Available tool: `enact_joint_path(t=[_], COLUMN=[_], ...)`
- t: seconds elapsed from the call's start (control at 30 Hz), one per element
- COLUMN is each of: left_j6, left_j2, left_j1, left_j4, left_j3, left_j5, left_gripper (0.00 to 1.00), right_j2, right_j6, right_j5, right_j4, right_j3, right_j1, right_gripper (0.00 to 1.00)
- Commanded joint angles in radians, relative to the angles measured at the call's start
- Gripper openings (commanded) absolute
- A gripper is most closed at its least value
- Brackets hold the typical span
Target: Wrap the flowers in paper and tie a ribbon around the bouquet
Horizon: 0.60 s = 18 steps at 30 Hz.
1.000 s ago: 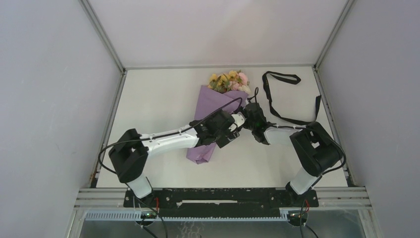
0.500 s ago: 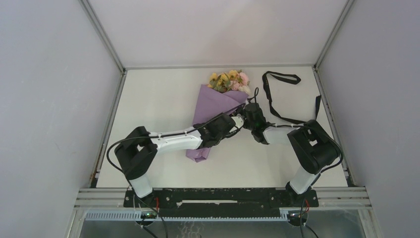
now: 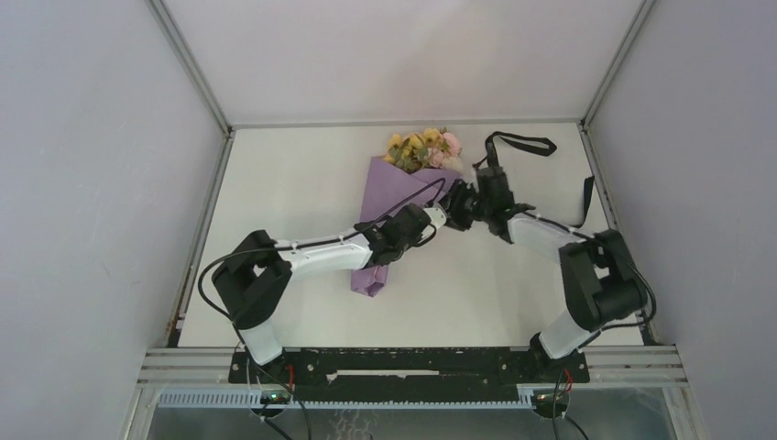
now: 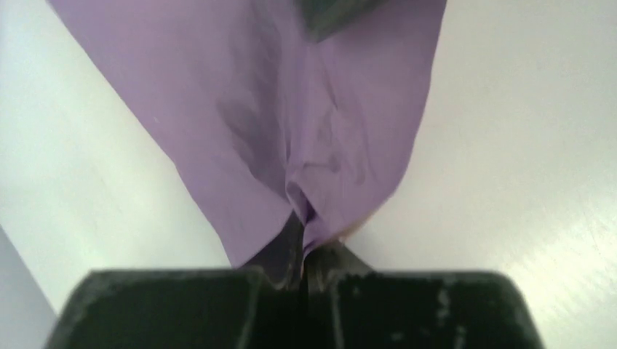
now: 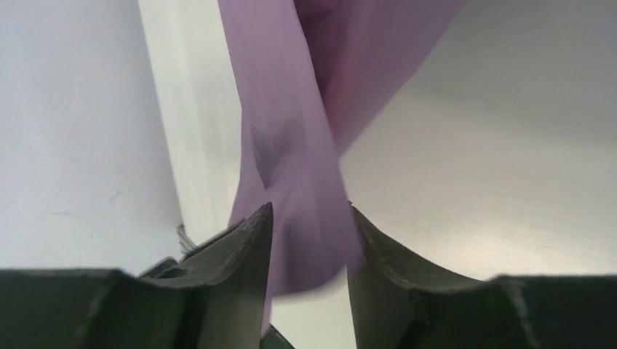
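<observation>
The bouquet lies on the white table: the flowers (image 3: pixel 423 149) at the far end, their stems in a lilac paper (image 3: pixel 389 197) cone that points toward me. My left gripper (image 3: pixel 441 216) is at the cone's right edge. In the left wrist view it (image 4: pixel 304 236) is shut on a pinched fold of the paper (image 4: pixel 291 94). My right gripper (image 3: pixel 458 213) faces it from the right. Its jaws (image 5: pixel 307 211) stand apart, with a flap of paper (image 5: pixel 291 160) hanging between them. The black ribbon (image 3: pixel 587 194) lies loose at the far right.
Grey enclosure walls stand on three sides of the table (image 3: pixel 302 183). A metal frame rail (image 3: pixel 412 362) with the arm bases runs along the near edge. The ribbon's loop (image 3: pixel 522 138) lies just behind the right wrist.
My left gripper moved to the cone's right edge and closed on the paper. My right gripper opened, and its wrist swung farther back and to the right.
</observation>
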Motion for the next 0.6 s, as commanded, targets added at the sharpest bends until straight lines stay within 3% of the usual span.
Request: enact_joint_path(t=[0.0,0.13,0.23,0.37,0.57], left_j6=[-0.066,-0.073,-0.08,-0.089,-0.096], left_j2=[-0.007,-0.016,-0.016,-0.019,-0.02], left_j1=[0.055,0.063,0.065,0.068,0.071], left_j4=[-0.051,-0.059,-0.064,-0.082,-0.094], left_j3=[0.036,0.037,0.04,0.05,0.054], left_j5=[0.062,0.092,0.106,0.125,0.161], left_gripper=[0.0,0.0,0.0,0.0,0.0], right_j2=[-0.172,-0.226,-0.132,0.098,0.324], right_j6=[-0.354,-0.451,-0.544,-0.698,-0.802], right_j5=[-0.04,0.046,0.151,0.141,0.144], right_j4=[-0.423,-0.52,-0.599,-0.762,-0.83], right_j3=[0.122,0.127,0.195,0.401,0.587], right_j1=[-0.155,-0.349,-0.45,-0.496,-0.481], right_gripper=[0.55,0.73,0.78,0.79,0.85])
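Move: From the right hand, the near-left bend of the black ribbon lies about 23 cm to the right, 8 cm ahead and 8 cm below. The wrapping paper's middle is about 8 cm to this hand's left, level with it in reach and some 6 cm lower; the flower heads stand about 17 cm ahead, 3 cm left and 4 cm lower. From the left hand, that ribbon bend is roughly 32 cm right, 10 cm ahead and 6 cm below. Swinging fast to the right, about 23 cm and some 7 cm forward, the right hand leaves the paper between its parted fingers, arches up about 5 cm, then sinks well below its starting height towards the ribbon bend. Its fingers open wide as the wrist rolls some 30 degrees to point more steeply down. The left hand keeps its pinch on the gathered paper, easing slightly left and down. ##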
